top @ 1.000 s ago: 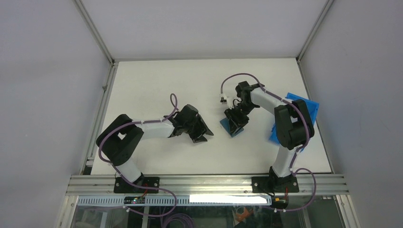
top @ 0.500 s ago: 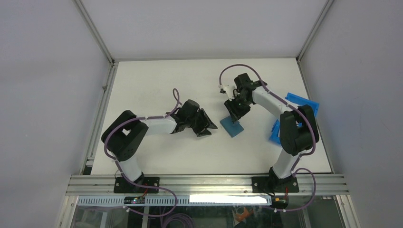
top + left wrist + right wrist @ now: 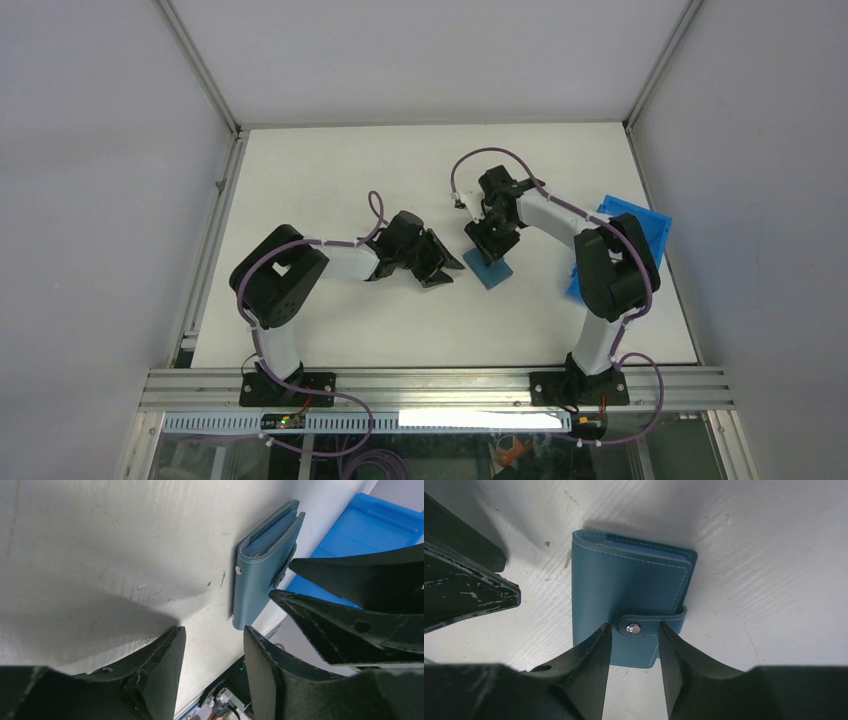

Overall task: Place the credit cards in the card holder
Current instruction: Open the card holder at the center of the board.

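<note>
The card holder (image 3: pixel 492 270) is a teal-blue wallet lying flat on the white table, folded and with its tab snapped. It also appears in the left wrist view (image 3: pixel 262 572) and the right wrist view (image 3: pixel 629 592). My right gripper (image 3: pixel 487 240) hangs just over it, open, and its fingertips (image 3: pixel 596 645) straddle the snap tab (image 3: pixel 644 628) without holding it. My left gripper (image 3: pixel 447 266) is open and empty, a little left of the holder. In its own view, the left gripper (image 3: pixel 214 632) has only bare table between its fingers. No credit cards show in any view.
A bright-blue plastic bin (image 3: pixel 632 232) sits at the table's right edge, partly behind the right arm, and also shows in the left wrist view (image 3: pixel 350 535). The two grippers stand close together at the wallet. The aluminium frame rail (image 3: pixel 440 385) runs along the near edge.
The right gripper left the wallet lying flat, drew back, then settled over its snap tab. The left gripper slid right, closer to the wallet.
</note>
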Available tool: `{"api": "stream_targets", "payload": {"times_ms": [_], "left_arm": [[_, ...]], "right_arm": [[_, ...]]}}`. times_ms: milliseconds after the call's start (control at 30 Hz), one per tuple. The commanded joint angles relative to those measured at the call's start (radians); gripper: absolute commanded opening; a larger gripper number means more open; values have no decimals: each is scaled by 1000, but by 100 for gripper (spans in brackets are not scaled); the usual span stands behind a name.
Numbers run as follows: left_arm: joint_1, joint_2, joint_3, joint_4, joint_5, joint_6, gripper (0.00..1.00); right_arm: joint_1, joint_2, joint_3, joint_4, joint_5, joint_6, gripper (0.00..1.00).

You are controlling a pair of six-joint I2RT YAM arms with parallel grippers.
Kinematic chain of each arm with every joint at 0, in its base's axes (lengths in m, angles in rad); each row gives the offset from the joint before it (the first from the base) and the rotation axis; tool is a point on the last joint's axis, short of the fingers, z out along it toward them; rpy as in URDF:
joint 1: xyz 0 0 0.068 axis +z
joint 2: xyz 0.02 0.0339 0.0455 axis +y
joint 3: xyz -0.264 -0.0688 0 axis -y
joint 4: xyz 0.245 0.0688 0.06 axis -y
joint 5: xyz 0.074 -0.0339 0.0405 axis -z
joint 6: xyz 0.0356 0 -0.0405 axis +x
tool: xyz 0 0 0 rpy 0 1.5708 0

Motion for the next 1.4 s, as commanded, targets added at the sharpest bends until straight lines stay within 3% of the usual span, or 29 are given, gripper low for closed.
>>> {"api": "stream_targets", "payload": {"times_ms": [0, 267, 533, 667, 900, 1133, 1233, 1367], "left_arm": [[-3, 18, 28, 61, 29, -25, 49], [-5, 40, 42, 73, 40, -29, 48], [-12, 60, 41, 90, 45, -33, 49], [-13, 72, 43, 110, 49, -35, 51], [-14, 81, 52, 106, 53, 18, 57], [-14, -35, 15, -136, -57, 159, 57], [-13, -97, -4, -218, -106, 215, 64], [-13, -147, -22, -211, -111, 258, 74]], "right_arm": [[29, -19, -25, 32, 18, 14, 43], [40, 34, -31, 51, 114, 12, 40], [42, 23, -20, 40, 100, 32, 11], [29, -36, -33, 24, -20, 63, 1], [-56, -119, -60, 2, -340, 72, 0], [-151, -166, -113, 56, -571, 131, 0], [-179, -177, -131, 83, -659, 155, 0], [-194, -186, -149, 110, -739, 175, 0]]}}
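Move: The card holder's middle lies nearly under the right hand, about 2 cm back, 1 cm left and 2 cm below, its snapped strap between the open fingertips. The left gripper waits some 10 cm left of the right hand, 4 cm back and slightly lower; the blue box is roughly 27 cm to the right, about level. From the left hand, the card holder is about 8 cm right, 1 cm ahead and 1 cm below. Right hand pinches the strap, pulling about 5 cm up and back; left edges right, then returns, opening wider. ##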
